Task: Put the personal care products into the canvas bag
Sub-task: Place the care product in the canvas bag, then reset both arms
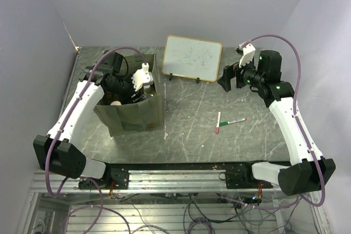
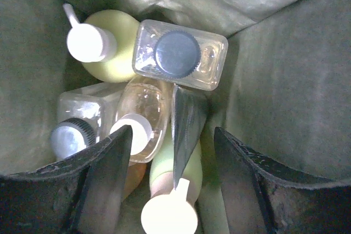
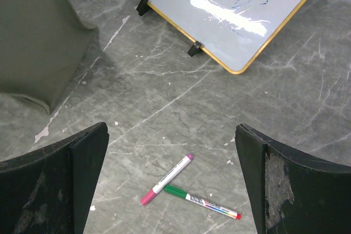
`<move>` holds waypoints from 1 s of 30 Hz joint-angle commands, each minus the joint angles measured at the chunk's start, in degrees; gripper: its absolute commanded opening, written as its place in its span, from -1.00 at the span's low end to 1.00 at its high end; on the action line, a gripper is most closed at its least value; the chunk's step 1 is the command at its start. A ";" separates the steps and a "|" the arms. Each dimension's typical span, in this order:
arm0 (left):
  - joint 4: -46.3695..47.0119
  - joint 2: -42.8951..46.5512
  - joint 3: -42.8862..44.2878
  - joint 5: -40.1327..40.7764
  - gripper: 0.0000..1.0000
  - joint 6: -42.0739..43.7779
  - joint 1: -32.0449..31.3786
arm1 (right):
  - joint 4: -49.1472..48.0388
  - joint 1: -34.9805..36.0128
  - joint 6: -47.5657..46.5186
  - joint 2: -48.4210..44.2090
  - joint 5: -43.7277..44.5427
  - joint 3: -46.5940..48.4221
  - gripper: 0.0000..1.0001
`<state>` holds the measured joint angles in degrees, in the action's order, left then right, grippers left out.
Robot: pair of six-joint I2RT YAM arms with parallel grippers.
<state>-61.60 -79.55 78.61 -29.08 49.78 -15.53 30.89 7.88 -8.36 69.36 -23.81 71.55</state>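
The olive canvas bag [image 1: 134,118] stands at the left of the table, and my left gripper [image 1: 131,92] reaches down into its mouth. In the left wrist view the bag's bottom holds several bottles: a yellow-green one with a white cap [image 2: 112,47], two clear ones with dark caps [image 2: 180,54] [image 2: 77,119], a clear amber one [image 2: 143,108], an orange one [image 2: 136,176] and a green one with a peach pump [image 2: 160,165]. My left gripper [image 2: 173,132] is open just above them, touching none. My right gripper [image 1: 226,78] hangs open and empty above the table's right side.
A wood-framed whiteboard [image 1: 193,57] leans at the back centre. A pink-capped marker [image 3: 167,179] and a green marker [image 3: 200,201] lie on the table below my right gripper [image 3: 171,132]. The bag's corner [image 3: 38,36] shows to its left.
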 commanded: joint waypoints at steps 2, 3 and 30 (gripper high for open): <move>-2.68 2.21 6.00 0.62 0.50 -0.46 -0.12 | -1.31 -0.06 0.85 -1.06 0.84 0.18 1.00; -2.77 2.51 7.24 0.81 0.52 -0.81 -0.12 | -1.44 -0.18 1.15 -1.11 1.40 0.25 1.00; 42.47 20.71 -1.47 33.30 0.98 -41.62 5.50 | -4.38 -2.63 9.66 2.49 17.15 9.66 1.00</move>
<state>-27.55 -60.95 80.42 0.32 12.03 -10.33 29.34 5.45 -1.02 72.53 -10.50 78.91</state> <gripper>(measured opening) 0.991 0.996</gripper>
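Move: Just below the opened left fingers, some 8 cm down inside the canvas bag, stands the flat packet. At its depth, counted from this hand, the green bottle is about 6 cm left, the amber bottle some 2 cm ahead and 2 cm left, and the clear blue-capped bottle about 4 cm right and 1 cm back. From the idle, open right hand the packet lies roughly 34 cm left, 8 cm back and 17 cm lower. Straight up at first, then swinging forward and left as it goes on rising, the empty left hand climbs about 20 cm out of the canvas bag, away from the packet; its wrist tips up and turns counter-clockwise while the fingers spread fully. The open right hand shifts about 6 cm right and forward, rising slightly and turning a little clockwise, away from the bag. ##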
